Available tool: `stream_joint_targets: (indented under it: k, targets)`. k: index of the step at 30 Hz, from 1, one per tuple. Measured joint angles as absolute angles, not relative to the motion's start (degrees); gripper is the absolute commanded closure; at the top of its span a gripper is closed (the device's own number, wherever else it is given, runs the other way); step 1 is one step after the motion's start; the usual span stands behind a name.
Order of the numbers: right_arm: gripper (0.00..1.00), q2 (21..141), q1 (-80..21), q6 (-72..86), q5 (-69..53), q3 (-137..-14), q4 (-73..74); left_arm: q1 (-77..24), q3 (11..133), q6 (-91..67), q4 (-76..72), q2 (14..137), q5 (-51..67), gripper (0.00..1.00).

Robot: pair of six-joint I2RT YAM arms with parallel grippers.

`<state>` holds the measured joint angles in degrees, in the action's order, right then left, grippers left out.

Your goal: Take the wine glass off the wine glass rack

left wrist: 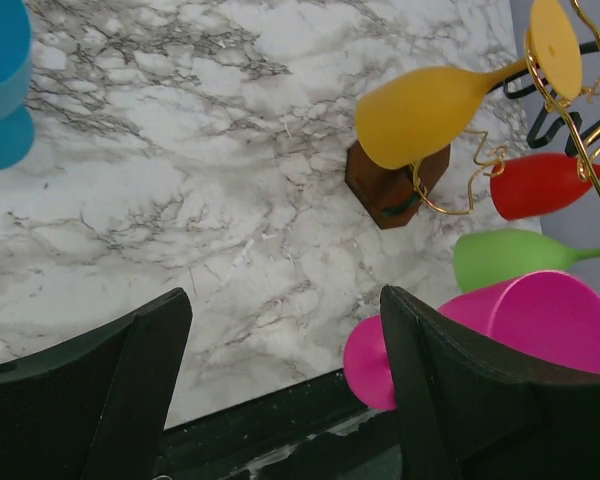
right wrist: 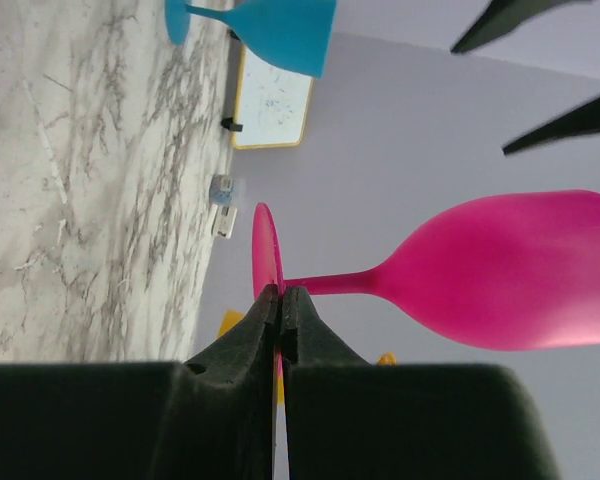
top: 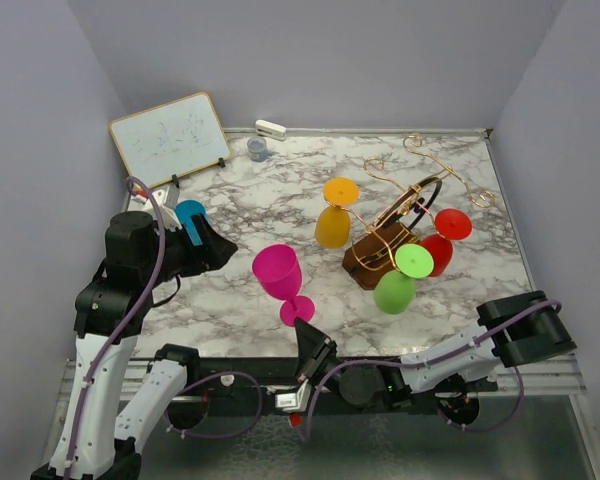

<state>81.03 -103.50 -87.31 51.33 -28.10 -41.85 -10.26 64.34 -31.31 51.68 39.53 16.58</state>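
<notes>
A pink wine glass [top: 279, 272] is upright in the air near the table's front edge, off the wine glass rack. My right gripper [top: 302, 332] is shut on the rim of its foot [right wrist: 265, 250], and the table lies well below it in the right wrist view. The copper wire wine glass rack [top: 395, 222] on its wooden base [left wrist: 390, 185] stands at the right. A yellow glass [top: 333, 226], a red glass [top: 438, 250] and a green glass [top: 395, 290] hang on it. My left gripper [top: 223, 250] is open and empty, left of the pink glass [left wrist: 550, 320].
A blue glass [top: 190, 213] stands just behind my left gripper. A small whiteboard [top: 170, 135] stands at the back left, with a grey cup [top: 257, 149] and a white stapler [top: 270, 128] beside it. Grey walls close in the marble table [top: 240, 190].
</notes>
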Motion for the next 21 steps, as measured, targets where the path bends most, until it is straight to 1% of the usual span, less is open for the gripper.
stream_joint_targets:
  k: [7,16,21]
  targets:
    - [0.99,88.8,-104.8,-91.8,51.7,-28.1,-45.0,-11.8,64.4,-32.4,52.0,38.9,21.1,0.21]
    - [0.99,91.9,-104.9,-93.4,51.9,-28.1,-48.1,-13.7,63.8,-32.6,52.0,37.6,24.7,0.21]
    - [0.99,93.1,-104.9,-93.8,51.9,-28.2,-49.0,-14.7,62.0,-32.5,52.0,36.8,26.0,0.24]
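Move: The pink glass's bowl stands about 13 cm to the right of the left gripper, some 4 cm back and 3 cm lower. From the right gripper, shut on the glass's foot, the left gripper's open jaws are roughly 17 cm left, 8 cm ahead and 12 cm higher. The blue glass is about 9 cm ahead and 8 cm left of the left gripper, 16 cm below it; the rack's orange glass is 23 cm right, 8 cm ahead and 8 cm lower. Bring the open left gripper back and right about 5 cm, almost level, swinging it some 10 degrees clockwise so that its jaws turn to face the pink bowl; stop short of closing. Meanwhile keep the right fingers shut on the foot, lower the glass about 4 cm and ease it slightly left and back, leaning its bowl towards the left gripper. ##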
